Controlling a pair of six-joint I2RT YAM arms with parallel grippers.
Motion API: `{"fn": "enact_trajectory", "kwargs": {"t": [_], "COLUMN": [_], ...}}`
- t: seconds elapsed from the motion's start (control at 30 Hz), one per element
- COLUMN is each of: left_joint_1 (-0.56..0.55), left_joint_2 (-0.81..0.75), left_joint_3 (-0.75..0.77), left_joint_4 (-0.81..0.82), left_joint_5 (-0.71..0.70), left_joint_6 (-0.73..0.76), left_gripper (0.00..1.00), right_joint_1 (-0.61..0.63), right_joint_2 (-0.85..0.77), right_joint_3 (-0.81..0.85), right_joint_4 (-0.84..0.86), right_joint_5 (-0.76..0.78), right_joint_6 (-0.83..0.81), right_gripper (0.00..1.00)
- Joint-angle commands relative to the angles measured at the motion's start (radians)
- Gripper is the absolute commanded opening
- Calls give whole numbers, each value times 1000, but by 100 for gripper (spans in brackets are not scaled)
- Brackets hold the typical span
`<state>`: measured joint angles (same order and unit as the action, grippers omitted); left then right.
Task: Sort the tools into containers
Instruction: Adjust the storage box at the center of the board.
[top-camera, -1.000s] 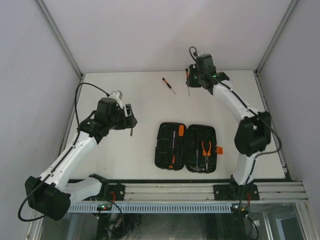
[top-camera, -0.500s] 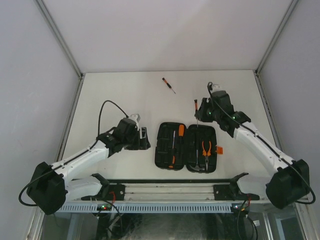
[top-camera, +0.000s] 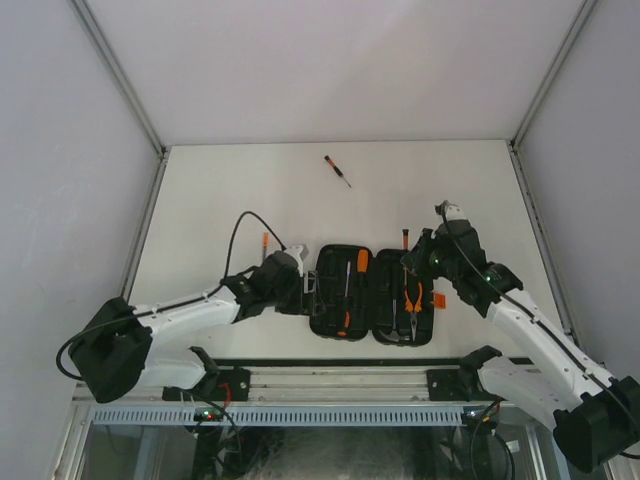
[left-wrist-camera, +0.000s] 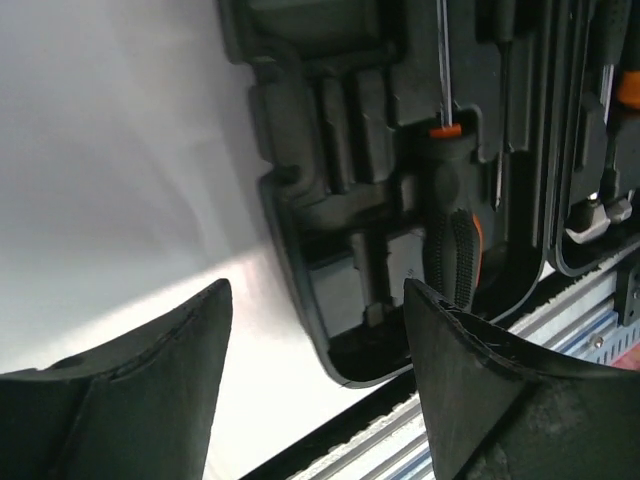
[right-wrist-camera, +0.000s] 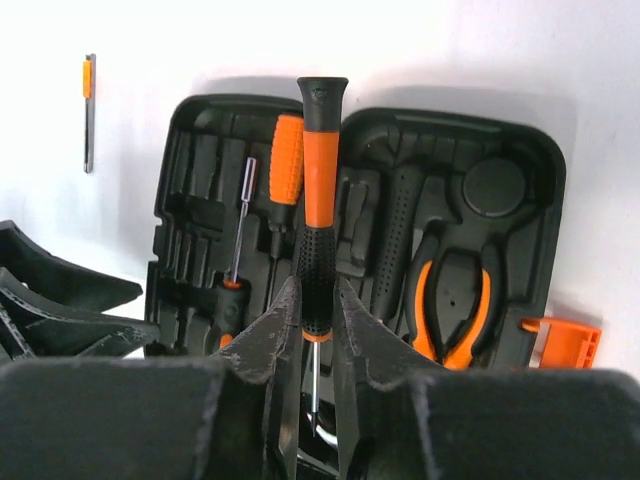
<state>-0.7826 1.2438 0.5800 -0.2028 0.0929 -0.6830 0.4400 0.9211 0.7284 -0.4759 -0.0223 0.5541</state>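
The black tool case (top-camera: 325, 300) lies open near the front edge, its orange latch (top-camera: 438, 299) on the right. Pliers (top-camera: 412, 297) and two screwdrivers (top-camera: 347, 290) rest in its slots. My right gripper (top-camera: 410, 262) hovers over the right half, shut on an orange-and-black screwdriver (right-wrist-camera: 320, 170) whose handle points away, tip down between the fingers. My left gripper (top-camera: 308, 285) is open at the case's left edge; in the left wrist view the case corner (left-wrist-camera: 300, 200) lies between its fingers (left-wrist-camera: 130, 400), nothing held.
A small screwdriver (top-camera: 337, 170) lies far back on the white table. Another thin orange-marked tool (top-camera: 265, 240) lies left of the case, also in the right wrist view (right-wrist-camera: 89, 110). The metal rail (top-camera: 350, 380) runs along the front edge.
My right arm carried the screwdriver from the back of the table down over the case. My left arm swung right and low to the case's left edge, still open.
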Motion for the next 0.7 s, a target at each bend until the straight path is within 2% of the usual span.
{"fn": "enact_trajectory", "kwargs": {"t": [0.0,0.33,0.47,0.57,0.67], "left_joint_1": [-73,-92,-92,-90,-90], "left_joint_2": [59,149,153,151,136], "left_joint_3": [15,46,49,48,34], "left_joint_4": [95,73,77,75,75], "left_joint_5": [14,-48,-60,-72,-89], "left_joint_6": [-69,-131,-151,-175,-192], "left_gripper": [72,58,45,40,31], "right_joint_1": [10,22,26,31,34], "right_joint_2": [-52,-103,-108,-114,-114], "right_joint_3": [-17,-28,-42,-54,-62], "right_joint_4": [8,-22,-22,-18,-13], "right_joint_5": [13,25,21,19,14], "right_joint_6": [51,67,72,76,82], "right_gripper": [0,0,0,0,0]}}
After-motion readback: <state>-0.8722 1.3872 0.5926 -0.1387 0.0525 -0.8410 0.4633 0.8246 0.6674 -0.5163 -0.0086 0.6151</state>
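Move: Just right of the left hand lies the storage box, its middle about 12 cm to the right, level fore and aft, some 4 cm below; the box's left rim is only about 2 cm right, 2 cm back and 3 cm down. The screwdriver in the left tray is roughly 8 cm right, the utility knife about 9 cm ahead and 9 cm left, both some 4 cm down. From the right hand, the box's middle lies about 7 cm back, 5 cm left and 13 cm below. Sinking about 2.5 cm while sliding some 2 cm to the right and slightly back, the left hand sets its open fingers astride the left rim near the box's near corner, then almost stops and closes them by about half, one finger outside, the other over the tray. The right hand, still gripping the small screwdriver, eases back about 2 cm above the box. ##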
